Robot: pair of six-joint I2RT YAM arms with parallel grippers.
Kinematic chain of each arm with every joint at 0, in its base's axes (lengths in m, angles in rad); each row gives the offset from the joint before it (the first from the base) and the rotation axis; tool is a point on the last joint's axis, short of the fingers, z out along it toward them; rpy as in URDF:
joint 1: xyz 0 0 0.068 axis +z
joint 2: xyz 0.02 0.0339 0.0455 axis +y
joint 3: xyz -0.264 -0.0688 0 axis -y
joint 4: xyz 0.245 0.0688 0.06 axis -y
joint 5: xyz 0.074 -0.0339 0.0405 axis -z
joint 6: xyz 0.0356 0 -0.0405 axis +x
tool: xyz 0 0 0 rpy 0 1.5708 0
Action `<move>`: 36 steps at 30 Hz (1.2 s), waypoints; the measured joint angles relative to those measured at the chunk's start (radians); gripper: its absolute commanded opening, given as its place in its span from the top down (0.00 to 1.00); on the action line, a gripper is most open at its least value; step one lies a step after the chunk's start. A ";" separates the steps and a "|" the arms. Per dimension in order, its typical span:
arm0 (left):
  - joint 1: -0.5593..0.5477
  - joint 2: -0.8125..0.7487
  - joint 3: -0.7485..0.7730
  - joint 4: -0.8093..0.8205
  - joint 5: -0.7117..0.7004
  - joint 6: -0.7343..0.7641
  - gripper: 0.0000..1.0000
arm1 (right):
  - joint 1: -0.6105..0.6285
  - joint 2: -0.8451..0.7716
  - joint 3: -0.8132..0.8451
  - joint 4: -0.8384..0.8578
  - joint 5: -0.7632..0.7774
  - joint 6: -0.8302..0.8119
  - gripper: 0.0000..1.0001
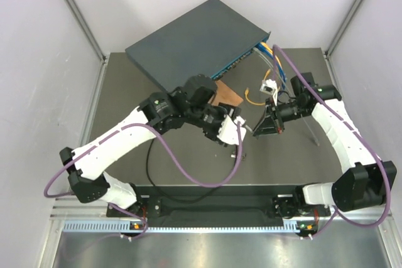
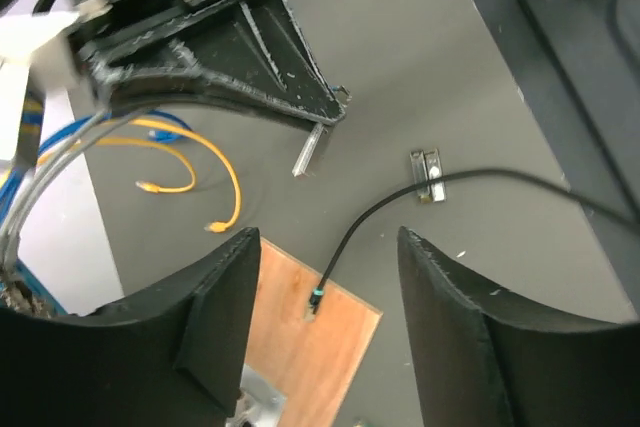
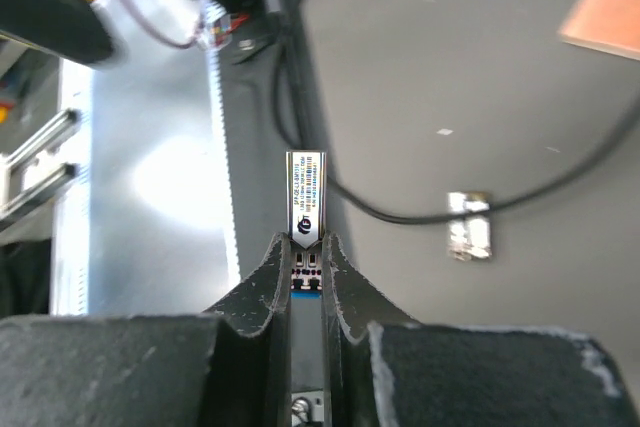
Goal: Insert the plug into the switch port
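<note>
A tiny dark tip with a teal ring on a thin black cable (image 2: 400, 197) lies on a brown board (image 2: 320, 347). My left gripper (image 2: 328, 247) reaches toward the plug, jaws wide and apart from it. The switch (image 1: 195, 42) sits at the back. The switch port row on its teal face (image 1: 237, 63) is partly hidden by my left arm. My right gripper (image 3: 306, 247) is shut on the plug, a small silver labelled stick (image 3: 306, 192), clear of the table.
Yellow and blue cables (image 1: 267, 61) hang from the switch's right end, and loose yellow ends (image 2: 190, 172) lie on the table. A small silver clip (image 2: 428, 175) lies by the black cable. My right gripper (image 1: 264, 127) is close to my left gripper (image 1: 233, 131).
</note>
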 measured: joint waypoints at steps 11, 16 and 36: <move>-0.155 0.085 -0.016 -0.022 -0.139 0.115 0.48 | 0.107 -0.002 -0.013 -0.047 -0.063 -0.022 1.00; -0.156 0.091 -0.051 -0.003 -0.171 0.127 0.57 | 0.130 -0.003 -0.013 -0.058 -0.079 -0.033 1.00; -0.159 0.080 -0.108 0.042 -0.172 -0.027 1.00 | 0.128 -0.081 -0.014 0.107 0.043 0.103 0.16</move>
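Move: Some 3 cm ahead of the left fingers, 7 cm to their right and 9 cm below is the plug, gripped by the right hand with its free end pointing left. From the right fingers the plug's middle is about 2 cm left and 1 cm below, and the waiting left gripper is 3 cm back, 9 cm left and 8 cm above. A second plug lies on the table about 22 cm beneath the held one. Sinking about 7 cm, with a little drift back and right, the left hand brings its part-open fingers down to the plug and pinches its free end. The right hand carries the plug back some 5 cm and a little left, turning about 10 degrees counter-clockwise, holds it still for the grip, then opens wide, lets go and pulls away forward about 3 cm. ##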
